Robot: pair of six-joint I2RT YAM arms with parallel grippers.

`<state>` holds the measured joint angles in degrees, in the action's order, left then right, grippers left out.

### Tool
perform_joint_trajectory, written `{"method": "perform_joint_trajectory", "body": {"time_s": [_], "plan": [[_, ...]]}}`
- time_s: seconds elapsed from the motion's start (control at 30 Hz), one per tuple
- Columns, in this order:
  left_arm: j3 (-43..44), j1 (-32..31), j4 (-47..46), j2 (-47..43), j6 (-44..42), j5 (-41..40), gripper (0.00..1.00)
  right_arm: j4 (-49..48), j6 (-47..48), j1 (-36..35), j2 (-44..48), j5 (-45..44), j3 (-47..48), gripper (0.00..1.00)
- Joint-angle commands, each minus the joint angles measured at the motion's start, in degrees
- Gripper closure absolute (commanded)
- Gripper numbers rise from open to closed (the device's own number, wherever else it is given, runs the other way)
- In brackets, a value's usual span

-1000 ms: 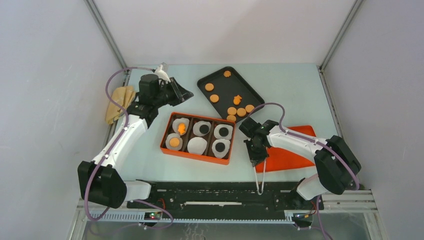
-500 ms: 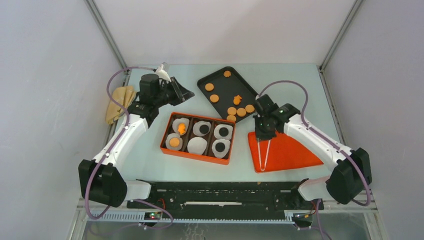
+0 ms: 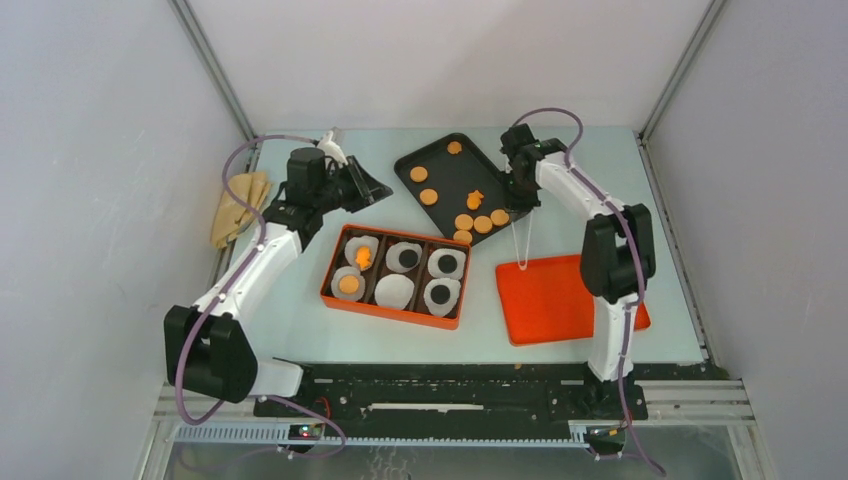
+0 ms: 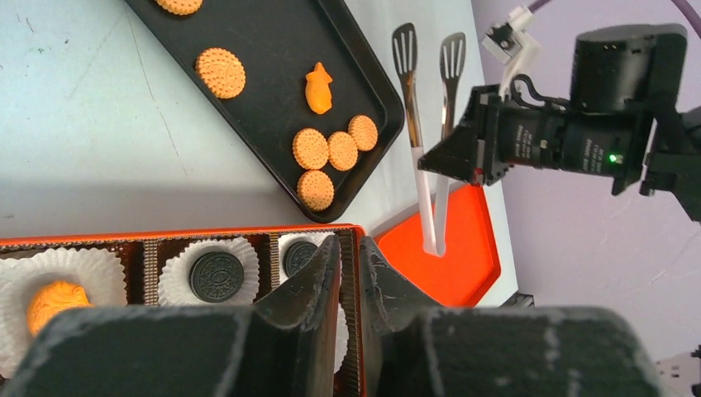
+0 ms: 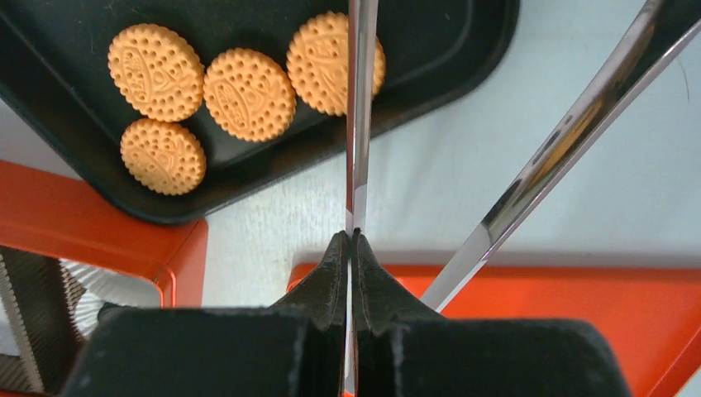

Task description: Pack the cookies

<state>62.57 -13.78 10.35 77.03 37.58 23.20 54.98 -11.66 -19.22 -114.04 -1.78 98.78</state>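
Note:
Round orange cookies [image 3: 482,224] and one orange fish cookie [image 3: 475,199] lie in the black tray [image 3: 440,160]. They also show in the left wrist view [image 4: 311,148] and the right wrist view [image 5: 248,93]. The orange box [image 3: 395,313] holds white liners with a fish cookie [image 3: 363,257], a round orange one [image 3: 348,285] and three dark ones [image 3: 408,259]; one liner [image 3: 394,291] is empty. My right gripper [image 3: 518,190] [image 5: 353,236] is shut on one arm of metal tongs [image 5: 354,124] at the tray's right corner. My left gripper [image 3: 372,187] [image 4: 348,241] is shut and empty, above the table left of the tray.
The orange lid [image 3: 560,298] lies to the right of the box, with the tongs' white handle end [image 3: 520,262] over its far edge. A tan cloth [image 3: 238,205] lies at the left edge. The right arm [image 3: 580,190] stretches along the tray's right side.
My right arm has swung from the near side of the lid out to the tray's right corner, carrying the tongs. My left gripper has barely moved.

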Motion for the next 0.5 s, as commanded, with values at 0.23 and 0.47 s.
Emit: {"method": "perform_joint_trajectory", "body": {"time_s": [0.23,0.47], "plan": [[0.5,-0.5,-3.1,2.4,0.7,1.2,0.82,8.2,12.7,0.2,-9.6,7.0,9.8,0.96],[0.6,-1.1,-3.3,3.0,0.7,1.2,0.82,7.8,10.8,0.5,-9.3,5.3,8.3,0.71]]}}
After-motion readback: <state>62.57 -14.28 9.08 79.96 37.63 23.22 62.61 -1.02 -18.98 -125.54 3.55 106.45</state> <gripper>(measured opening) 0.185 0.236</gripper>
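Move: About 8 cm below the right hand, which already holds the tongs, and some 2 cm back lies the aim: bare table between the baking tray's near corner and the red tray. The nearest round cookie is about 3 cm ahead and 2 cm left of the hand; the red tray's middle is 17 cm back and 13 cm right, the cookie box 11 cm back and 22 cm left. From the left hand that gap lies roughly 23 cm right, 4 cm back and 22 cm down. Lowering the tongs beside the baking tray's near corner, the right hand sinks about 5 cm, creeping forward at first and then easing back a little, while it turns some 10 degrees counter-clockwise and its fingertips tilt back towards the base. Near the bottom the fingers open around the tongs' left leg, slackening the grip. The left hand, empty, dips slightly. ##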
